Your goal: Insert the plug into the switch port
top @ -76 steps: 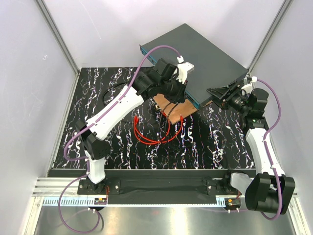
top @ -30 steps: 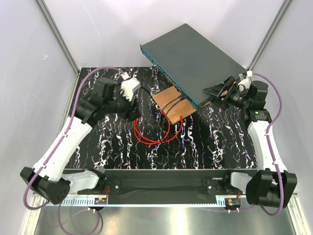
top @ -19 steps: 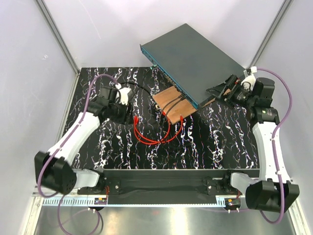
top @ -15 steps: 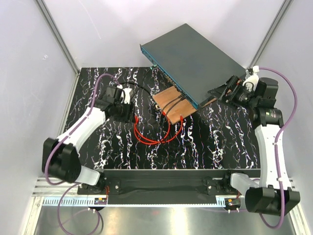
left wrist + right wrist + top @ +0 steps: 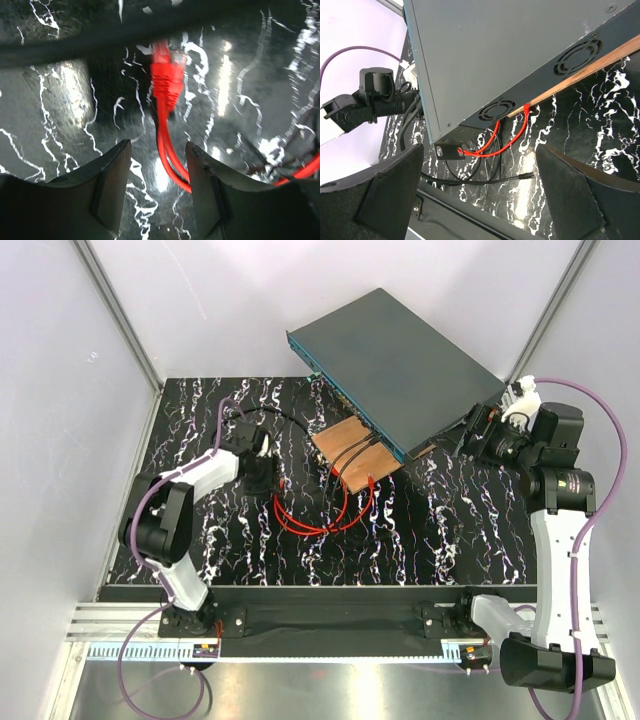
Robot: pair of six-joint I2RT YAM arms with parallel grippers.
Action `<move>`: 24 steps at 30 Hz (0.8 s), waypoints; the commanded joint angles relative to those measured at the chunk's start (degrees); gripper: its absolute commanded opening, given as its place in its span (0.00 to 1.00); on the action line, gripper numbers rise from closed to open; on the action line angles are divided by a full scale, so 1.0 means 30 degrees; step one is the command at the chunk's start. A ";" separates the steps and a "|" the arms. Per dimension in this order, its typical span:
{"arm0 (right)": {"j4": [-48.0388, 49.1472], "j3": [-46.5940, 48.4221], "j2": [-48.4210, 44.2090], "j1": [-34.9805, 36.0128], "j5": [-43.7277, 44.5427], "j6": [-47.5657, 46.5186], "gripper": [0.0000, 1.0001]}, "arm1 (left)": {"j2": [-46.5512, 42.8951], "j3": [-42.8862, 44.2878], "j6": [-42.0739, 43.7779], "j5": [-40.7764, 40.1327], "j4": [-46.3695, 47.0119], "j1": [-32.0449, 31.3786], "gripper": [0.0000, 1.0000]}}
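Observation:
The plug (image 5: 167,75) is the bright-red connector lying on the black marbled mat, and its red cable (image 5: 170,155) runs back between my left fingers (image 5: 107,185). From above the plug (image 5: 277,483) lies just right of my left gripper (image 5: 262,473). That gripper (image 5: 157,150) is open and low over the cable, which runs close to the right finger. The switch (image 5: 400,355) is a dark-grey box whose teal front face (image 5: 345,398) shows only as a thin strip, so I cannot make out single ports. My right gripper (image 5: 472,430) stands wide open by the box's right end (image 5: 495,107).
A brown wooden board (image 5: 355,455) lies under the switch's front edge with black cables (image 5: 345,458) on it. The red cable loops on the mat (image 5: 320,520), its other end (image 5: 526,108) at the board. A thin black cable (image 5: 470,180) crosses the mat.
My left arm pulled back from the switch, folded leftward and brought its gripper down over the red cable's end, jaws narrowing. My right arm drew slightly right and its jaws widened.

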 commanded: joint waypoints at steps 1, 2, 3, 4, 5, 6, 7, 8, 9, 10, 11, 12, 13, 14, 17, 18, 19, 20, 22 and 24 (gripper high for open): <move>-0.0273 0.0547 -0.0026 -0.0060 0.0382 -0.0821 1.00 | 0.0345 0.0436 -0.0392 -0.1037 0.1532 -0.0218 0.52; -0.0244 0.0459 0.0061 -0.0060 0.0382 -0.0822 1.00 | 0.0608 0.0436 -0.0333 -0.1125 0.1562 -0.0306 0.50; -0.0214 0.0400 0.0061 -0.0060 0.0382 -0.0822 1.00 | 0.0755 0.0552 -0.0304 -0.1387 0.1534 -0.0539 0.49; -0.0127 0.0371 0.0090 -0.0060 0.0382 -0.0793 1.00 | 0.0873 0.0582 -0.0071 -0.1622 0.1359 -0.0686 0.47; -0.0097 0.0341 0.0149 -0.0060 0.0382 -0.0850 1.00 | 0.1048 0.0612 0.0076 -0.1914 0.1300 -0.0832 0.44; -0.0039 0.0370 0.0207 -0.0089 0.0411 -0.0880 0.99 | 0.1137 0.0554 0.0222 -0.2207 0.1183 -0.1211 0.42; -0.0009 0.0399 0.0266 -0.0089 0.0411 -0.0851 1.00 | 0.1195 0.0553 0.0601 -0.2848 0.1037 -0.1418 0.39; 0.0020 0.0458 0.0354 -0.0089 0.0411 -0.0880 1.00 | 0.1254 0.0437 0.0779 -0.3116 0.1006 -0.1623 0.37; 0.0049 0.0487 0.0383 -0.0089 0.0411 -0.0909 1.00 | 0.1429 0.0378 0.0955 -0.3408 0.1006 -0.1944 0.34; 0.0050 0.0546 0.0442 -0.0089 0.0411 -0.0939 1.00 | 0.1662 0.0407 0.1449 -0.3962 0.0861 -0.2092 0.32; 0.0079 0.0546 0.0471 -0.0089 0.0440 -0.0997 1.00 | 0.1926 0.0523 0.1657 -0.4287 0.0628 -0.2239 0.30; 0.0050 0.0546 0.0501 -0.0118 0.0556 -0.1026 1.00 | 0.2422 0.0727 0.1804 -0.4522 0.0422 -0.2356 0.20; 0.0050 0.0546 0.0472 -0.0118 0.0616 -0.1056 1.00 | 0.2514 0.0758 0.2067 -0.4525 0.0159 -0.2328 0.12; 0.0050 0.0517 0.0443 -0.0147 0.0645 -0.1085 1.00 | 0.2456 0.0787 0.2244 -0.4612 0.0098 -0.2357 0.01; -0.0067 0.0575 0.0355 -0.0177 0.0646 -0.1231 1.00 | 0.0617 0.0787 0.2801 -0.4028 -0.0282 -0.2444 0.00; -0.0067 0.0633 0.0354 -0.0177 0.0588 -0.1232 1.00 | -0.0115 0.1049 0.2918 -0.3649 -0.0486 -0.2561 0.00; -0.0038 0.0663 0.0325 -0.0177 0.0558 -0.1232 1.00 | -0.1804 0.1283 0.3296 -0.3588 -0.0952 -0.2649 0.00; -0.0038 0.0721 0.0383 -0.0177 0.0442 -0.1203 1.00 | -0.2662 0.1576 0.3503 -0.3471 -0.1218 -0.2795 0.00; 0.0049 0.0751 0.0383 -0.0177 0.0236 -0.1173 1.00 | -0.4361 0.2863 0.4117 -0.3177 -0.2152 -0.2943 0.00; 0.0195 0.0810 0.0442 -0.0177 0.0119 -0.1144 1.00 | -0.6297 0.4352 0.4761 -0.3119 -0.2712 -0.3205 0.00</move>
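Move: The paired red plug ends lie just under the left hand, about 2 cm ahead, 1 cm to its right and 2 cm below, their cables running between the half-open fingers. The wooden board's middle is some 18 cm right of this hand and 7 cm ahead; the rightmost red plug is about 21 cm right and 2 cm ahead. From the right hand the paired plugs lie roughly 36 cm left, 7 cm ahead and 32 cm below. Left hand sinks about 2 cm, pinches both red cables just behind their plugs, then lifts some 8 cm. ##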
